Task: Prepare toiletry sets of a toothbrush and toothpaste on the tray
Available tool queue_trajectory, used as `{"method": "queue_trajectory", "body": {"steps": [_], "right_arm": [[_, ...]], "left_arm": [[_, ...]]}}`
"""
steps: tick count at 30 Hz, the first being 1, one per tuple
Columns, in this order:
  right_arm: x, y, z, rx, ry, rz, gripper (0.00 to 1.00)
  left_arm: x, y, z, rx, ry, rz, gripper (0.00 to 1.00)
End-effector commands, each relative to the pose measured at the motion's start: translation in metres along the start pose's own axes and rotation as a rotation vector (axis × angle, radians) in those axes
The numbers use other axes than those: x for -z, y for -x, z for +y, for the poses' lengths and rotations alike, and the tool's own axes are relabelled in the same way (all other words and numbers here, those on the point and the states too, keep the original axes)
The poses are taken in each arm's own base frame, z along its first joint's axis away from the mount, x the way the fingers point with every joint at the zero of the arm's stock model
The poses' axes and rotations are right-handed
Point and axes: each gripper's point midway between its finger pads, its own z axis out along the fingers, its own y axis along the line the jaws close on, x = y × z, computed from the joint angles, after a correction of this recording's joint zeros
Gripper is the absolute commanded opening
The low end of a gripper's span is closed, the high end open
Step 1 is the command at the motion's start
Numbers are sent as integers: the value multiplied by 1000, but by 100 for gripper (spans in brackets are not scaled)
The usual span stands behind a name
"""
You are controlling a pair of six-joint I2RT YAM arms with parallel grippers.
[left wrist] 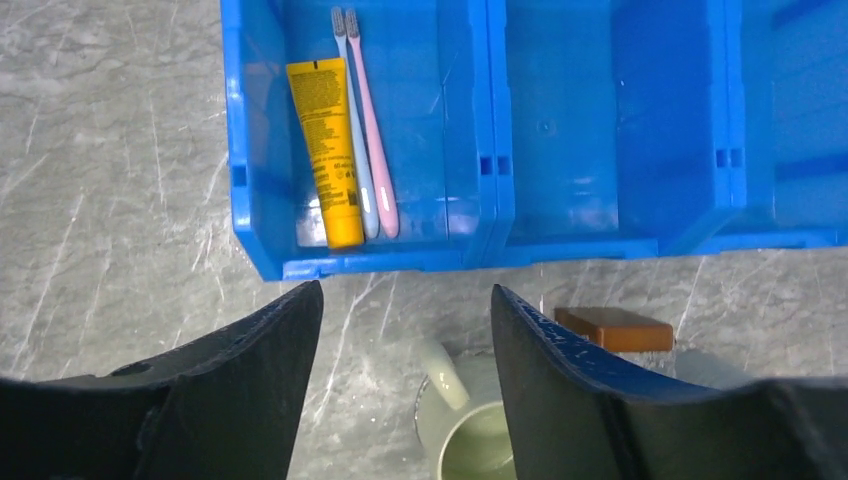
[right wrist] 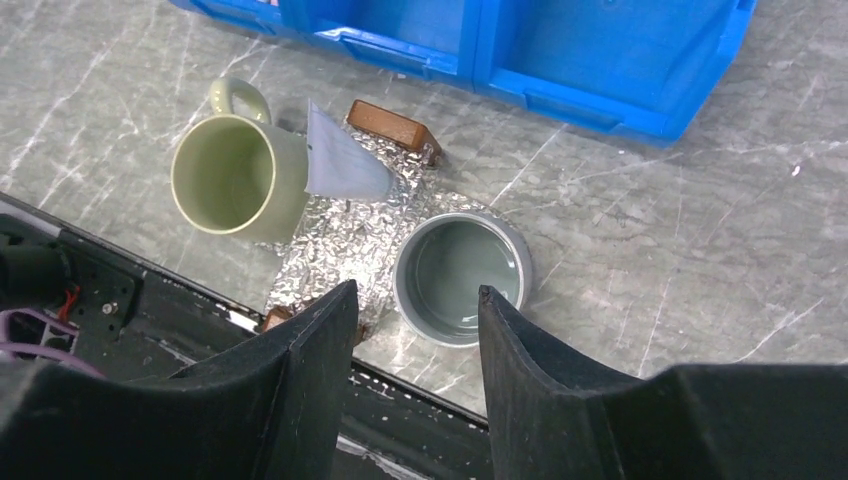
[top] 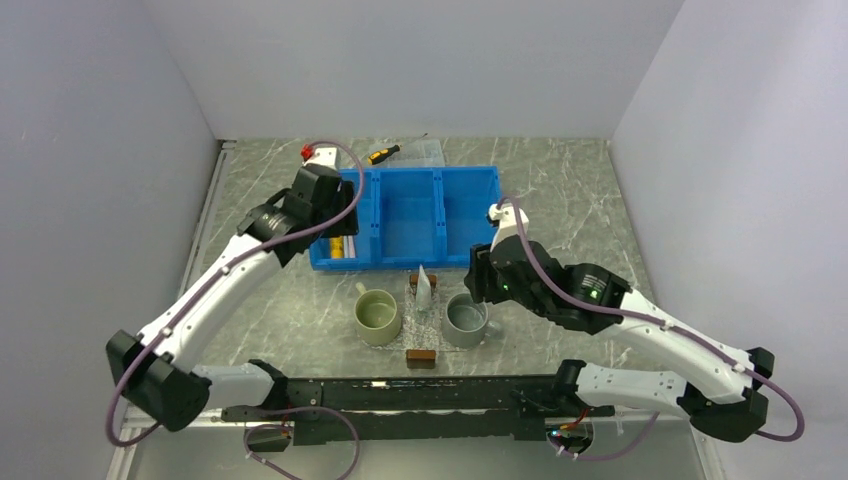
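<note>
The silver tray (right wrist: 345, 240) lies between two mugs, a brown block handle (right wrist: 392, 125) at its far end. A pale toothpaste (right wrist: 340, 160) tube rests on the tray's far part, beside the green mug (right wrist: 225, 175); from above the toothpaste (top: 424, 288) shows between the mugs. A pink toothbrush (left wrist: 374, 140) and a pale blue one (left wrist: 355, 120) lie in the blue bin's left compartment beside a yellow tube (left wrist: 328, 150). My left gripper (left wrist: 405, 300) hovers open and empty above the bin's front edge. Over the grey mug (right wrist: 462, 275), my right gripper (right wrist: 418, 300) is open and empty.
The blue three-compartment bin (top: 420, 215) stands behind the tray; its middle and right compartments look empty. A yellow-and-black screwdriver (top: 383, 154) and a clear box (top: 428, 152) lie behind it. The arms' black base rail (top: 420, 395) runs along the near edge.
</note>
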Motion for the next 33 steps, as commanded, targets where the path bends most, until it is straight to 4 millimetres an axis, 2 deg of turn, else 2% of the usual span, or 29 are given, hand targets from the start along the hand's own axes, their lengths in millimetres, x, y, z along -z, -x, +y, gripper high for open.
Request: {"method": "queue_trajectory", "body": {"steps": [1,6,11,26,33], "right_arm": [[15,1,-6,-20,22,-24,49],[23,2,-7,-24,41,-33,49],[26,2,0,-21,81,-23,48],[38,-10,-4,-39,111,4,47],[46,-15,-12,-55,110,3,47]], "left_arm": [[-17,31,-9,47,-49,-23,64],[-48,41,1,64,-7,16,59],[-79,39,7,77,18,80,56],[-174,-24,17,107,68,325,47],[-198,-42,13,121,63,388,47]]}}
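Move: The pink toothbrush in the left compartment of the blue bin lies about 13 cm ahead of the left hand, 1 cm to its left and some 21 cm below. The blue toothbrush is right beside it, roughly 1 cm farther left. The yellow toothpaste lies about 12 cm ahead of the hand and 4 cm left; the compartment divider is 13 cm ahead, 5 cm right. From the right hand the pink toothbrush lies about 26 cm ahead and 24 cm left. Forward first, then mostly down, the left hand reaches about 11 cm out and sinks some 16 cm into the bin's left compartment towards the pink toothbrush's handle. The wrist tips about 25 degrees steeper and the fingers narrow to roughly half open, still empty. The empty right hand eases about 4 cm back and to its right, away from the bin. ##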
